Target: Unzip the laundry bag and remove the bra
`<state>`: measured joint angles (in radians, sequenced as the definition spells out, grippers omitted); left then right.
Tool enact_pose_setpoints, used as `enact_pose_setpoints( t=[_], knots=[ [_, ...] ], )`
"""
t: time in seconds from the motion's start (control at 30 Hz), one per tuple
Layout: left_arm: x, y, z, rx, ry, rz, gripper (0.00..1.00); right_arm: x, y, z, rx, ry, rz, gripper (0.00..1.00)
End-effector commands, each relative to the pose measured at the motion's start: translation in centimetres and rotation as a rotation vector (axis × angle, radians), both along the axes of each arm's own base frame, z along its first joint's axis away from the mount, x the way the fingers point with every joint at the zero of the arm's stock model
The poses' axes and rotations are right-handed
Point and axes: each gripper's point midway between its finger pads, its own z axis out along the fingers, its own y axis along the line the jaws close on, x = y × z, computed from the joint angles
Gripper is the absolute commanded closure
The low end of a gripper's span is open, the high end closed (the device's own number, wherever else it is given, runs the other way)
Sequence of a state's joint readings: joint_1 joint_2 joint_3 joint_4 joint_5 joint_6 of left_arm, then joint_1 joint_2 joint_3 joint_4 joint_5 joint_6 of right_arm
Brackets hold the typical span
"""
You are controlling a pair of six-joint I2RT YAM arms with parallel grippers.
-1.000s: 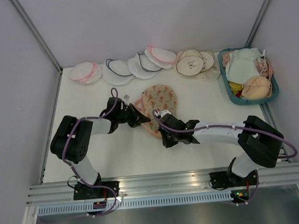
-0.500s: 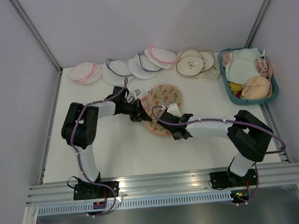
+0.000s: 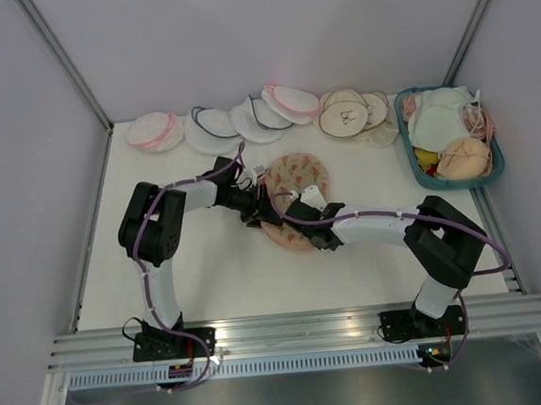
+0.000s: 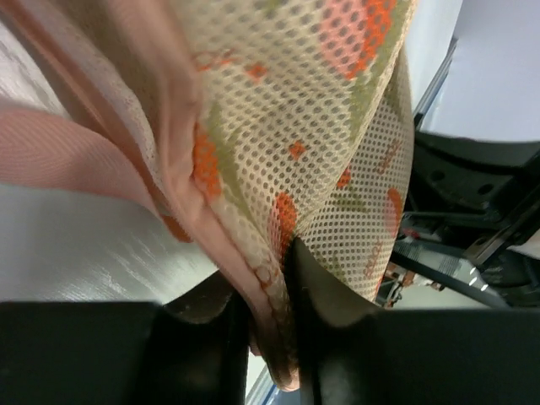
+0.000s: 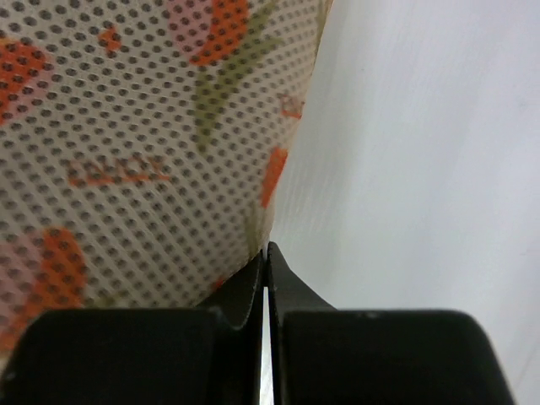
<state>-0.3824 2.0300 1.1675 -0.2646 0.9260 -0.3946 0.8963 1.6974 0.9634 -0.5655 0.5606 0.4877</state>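
The laundry bag (image 3: 297, 179) lies mid-table, cream mesh with orange and green prints and pink trim. My left gripper (image 3: 258, 214) is at its left edge. In the left wrist view the fingers (image 4: 337, 337) are shut on the bag's pink trimmed edge (image 4: 253, 278). My right gripper (image 3: 297, 211) is at the bag's near edge, close to the left one. In the right wrist view it (image 5: 267, 261) is shut with its tips pinching the bag's rim (image 5: 126, 126). The black bra is hidden.
A row of white, pink and beige round pouches (image 3: 244, 119) lies along the back wall. A teal basket (image 3: 406, 143) of pale bras stands at the back right. The right arm (image 4: 472, 194) shows close beside the bag in the left wrist view.
Both grippers have moved toward the table's middle and closer together. The bag has come down from a raised, upright shape to a flatter, rounder one and shifted slightly right.
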Motion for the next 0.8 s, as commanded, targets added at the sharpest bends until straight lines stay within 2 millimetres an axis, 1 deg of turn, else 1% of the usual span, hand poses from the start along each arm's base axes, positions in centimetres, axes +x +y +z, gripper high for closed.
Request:
enact_pose_setpoints(
  t=[0.0, 0.03, 0.07, 0.1, 0.13, 0.17, 0.2, 0.23, 0.27, 0.3, 0.33, 0.37, 0.4, 0.43, 0.47, 0.5, 0.53, 0.57, 0.6, 0.63, 0.67, 0.7, 0.73, 0.77],
  knots=[
    [-1.2, 0.0, 2.0, -0.007, -0.043, -0.048, 0.43, 1.5, -1.1, 1.7, -0.044, -0.071, -0.022, 1.0],
    [-1.1, 0.2, 2.3, 0.011, -0.062, -0.032, 0.34, 1.5, -1.3, 2.1, -0.039, -0.081, -0.029, 1.0],
    [-1.0, 0.7, 1.9, 0.059, -0.068, 0.003, 0.27, 1.3, -1.7, 2.2, -0.051, -0.085, -0.03, 1.0],
    [-0.7, 1.0, 3.2, 0.068, -0.105, 0.029, 0.19, 1.1, -2.1, 2.1, -0.057, -0.082, -0.036, 1.0],
    [-0.7, 1.3, 3.5, 0.086, -0.119, 0.049, 0.17, 1.0, -2.3, 2.2, -0.06, -0.083, -0.038, 1.0],
    [-0.9, 2.0, 3.1, 0.13, -0.118, 0.087, 0.16, 0.8, -2.5, 2.4, -0.06, -0.083, -0.041, 1.0],
    [-0.8, 2.3, 3.6, 0.144, -0.139, 0.111, 0.14, 0.5, -2.7, 2.3, -0.06, -0.075, -0.04, 1.0],
    [-0.8, 2.7, 5.1, 0.147, -0.181, 0.138, 0.14, 0.4, -2.7, 2.5, -0.05, -0.076, -0.04, 0.99],
    [-0.9, 3.8, 4.9, 0.196, -0.187, 0.182, 0.14, 0.2, -2.7, 2.6, -0.041, -0.072, -0.038, 0.91],
    [-0.9, 4.4, 5.3, 0.213, -0.202, 0.209, 0.14, -0.1, -3.1, 2.6, -0.046, -0.066, -0.043, 0.79],
    [-0.9, 5.0, 5.6, 0.229, -0.211, 0.238, 0.14, -0.1, -3.1, 3.1, -0.036, -0.078, -0.049, 0.62],
    [-0.9, 6.2, 6.8, 0.244, -0.246, 0.297, 0.13, -0.2, -3.3, 3.5, -0.039, -0.086, -0.057, 0.47],
    [-0.9, 6.7, 7.3, 0.245, -0.263, 0.322, 0.11, -0.4, -3.8, 3.9, -0.045, -0.09, -0.081, 0.2],
    [-0.9, 7.5, 7.9, 0.254, -0.28, 0.358, 0.1, -0.2, -4.1, 4.8, -0.046, -0.118, -0.094, 0.13],
    [-1.2, 8.5, 9.0, 0.243, -0.298, 0.408, 0.1, -0.5, -4.8, 5.3, -0.066, -0.118, -0.104, 0.06],
    [-1.3, 9.0, 9.6, 0.237, -0.311, 0.434, 0.09, -0.3, -4.7, 6.2, -0.049, -0.139, -0.126, 0.02],
    [-1.5, 9.5, 10.1, 0.232, -0.319, 0.458, 0.08, -0.2, -4.8, 7.3, -0.03, -0.166, -0.138, 0.02],
    [-1.7, 10.3, 10.0, 0.232, -0.308, 0.495, 0.08, -0.1, -4.7, 8.1, -0.014, -0.177, -0.142, 0.02],
    [-1.9, 10.7, 11.5, 0.208, -0.346, 0.52, 0.07, 0.1, -4.2, 9.0, 0.017, -0.193, -0.135, 0.02],
    [-2.0, 11.0, 11.8, 0.201, -0.353, 0.536, 0.07, 0.2, -3.6, 10.2, 0.064, -0.217, -0.123, 0.02],
    [-2.2, 11.4, 11.9, 0.194, -0.353, 0.557, 0.07, 0.3, -2.1, 10.7, 0.14, -0.213, -0.091, 0.02],
    [-2.4, 11.5, 12.9, 0.173, -0.379, 0.572, 0.06, 0.1, -0.6, 11.3, 0.2, -0.212, -0.053, 0.02],
    [-2.5, 11.7, 13.3, 0.167, -0.389, 0.588, 0.05, 0.1, 0.4, 12.2, 0.251, -0.219, -0.006, 0.02],
    [-2.7, 11.9, 13.3, 0.163, -0.383, 0.604, 0.05, 0.0, 2.7, 12.7, 0.343, -0.21, 0.046, 0.02]
  ],
)
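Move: The left hand is at the near left edge of the laundry bag, which it holds by the pink zip edge. The bag's middle is about 5 cm ahead, 6 cm to the right and 3 cm below. From the right hand, at the bag's near right edge, it is roughly 8 cm ahead, 9 cm left and 2 cm below. The pink strap lies some 12 cm ahead of the left hand and 2 cm to its left, and the beige bags about 31 cm ahead of the right hand and 4 cm to its right. Up and to the left, about 12 cm each way, the left hand leaves the bag after a short draw back, its fingers spreading wide from a small gap as the wrist swings counter-clockwise some 30 degrees. The right hand edges about 4 cm to the right, opens fully to let go of the bag's right edge, then lifts clear, about 9 cm up in all, easing back left at the end. ##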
